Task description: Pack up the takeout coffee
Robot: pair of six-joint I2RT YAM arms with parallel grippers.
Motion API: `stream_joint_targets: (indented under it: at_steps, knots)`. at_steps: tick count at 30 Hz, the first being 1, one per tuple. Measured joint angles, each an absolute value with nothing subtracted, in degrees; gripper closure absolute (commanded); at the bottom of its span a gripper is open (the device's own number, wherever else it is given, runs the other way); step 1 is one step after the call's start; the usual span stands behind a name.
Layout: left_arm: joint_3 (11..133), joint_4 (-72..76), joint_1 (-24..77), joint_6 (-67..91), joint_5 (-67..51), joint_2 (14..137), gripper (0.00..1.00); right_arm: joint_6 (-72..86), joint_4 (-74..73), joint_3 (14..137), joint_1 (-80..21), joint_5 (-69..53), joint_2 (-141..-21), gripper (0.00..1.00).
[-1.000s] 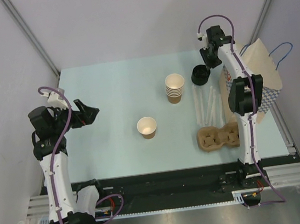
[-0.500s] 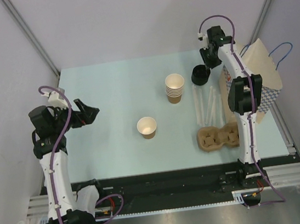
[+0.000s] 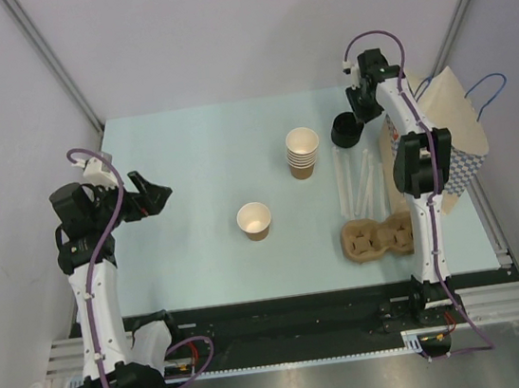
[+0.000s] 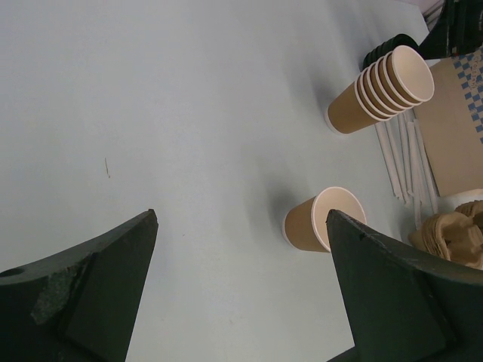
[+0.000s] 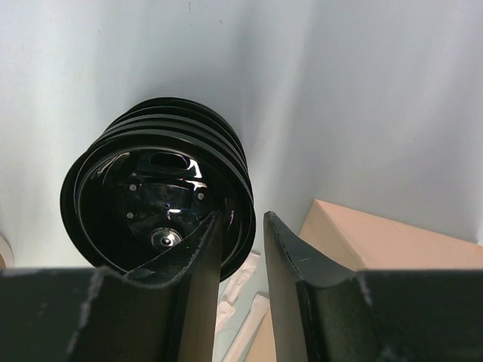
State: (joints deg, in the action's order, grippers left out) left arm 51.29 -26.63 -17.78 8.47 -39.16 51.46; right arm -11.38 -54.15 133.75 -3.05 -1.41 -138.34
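Note:
No cup with a lid on it shows in any view. A single lidless tan cup [image 3: 254, 220] stands mid-table and also shows in the left wrist view [image 4: 306, 222]. A stack of black lids [image 3: 346, 130] lies at the back right, seen hollow side up in the right wrist view [image 5: 162, 188]. My right gripper [image 3: 356, 114] [image 5: 241, 215] is at that stack with its jaws a narrow gap apart. One finger is inside the top lid and the other outside its rim, with a sliver of table showing between rim and outer finger. My left gripper [image 3: 156, 196] [image 4: 240, 215] is wide open and empty at the left.
A stack of lidless tan cups [image 3: 303, 153] [image 4: 377, 94] stands left of the lids. Wrapped straws [image 3: 358, 181] [image 4: 407, 158] lie beside a paper bag [image 3: 452, 130] [image 5: 377, 241] at the right edge. A cardboard cup carrier [image 3: 377, 238] [image 4: 453, 230] lies near the front right.
My right wrist has dipped slightly over the lid stack. The left arm and the cups have not moved.

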Motion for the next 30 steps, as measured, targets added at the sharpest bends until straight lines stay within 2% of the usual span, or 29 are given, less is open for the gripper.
stream_joint_targets:
  at_steps: [10,12,13,30]
  knots:
    - [51.29,-26.63,-17.78,8.40,-39.11,51.81,0.01,-10.92,-54.06,133.75,-3.03,-1.41,-138.43,0.90]
    - [51.29,-26.63,-17.78,8.40,-39.09,51.81,0.00,-10.74,-54.06,133.75,-3.03,-1.39,-138.43,0.99]
    - [51.29,-26.65,-17.78,8.40,-39.07,51.81,0.00,-10.68,-54.06,133.75,-3.03,-1.39,-138.43,1.00]
    - [51.29,-26.63,-17.78,8.40,-38.98,51.81,0.00,-10.11,-53.91,133.75,-2.96,-1.41,-134.04,1.00]
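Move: Just left of the right hand sits the stack of black lids, the top one's middle about 4 cm left, level forward and 1 cm down, its right rim between the parted fingers. The cup stack stands some 18 cm left and 5 cm back; the straws lie about 14 cm back, 3 cm left; the paper bag is roughly 17 cm right, 7 cm back. From the left hand, that lid is about 27 cm ahead, 57 cm right, 16 cm below. Closing on the right-hand rim of the top black lid, the right hand stays in place while its fingers go from about a third open to nearly shut, pinching the thin wall with one finger inside and one outside. Then it rises about 4 cm straight up off the stack, picking up speed and keeping its pinch. ##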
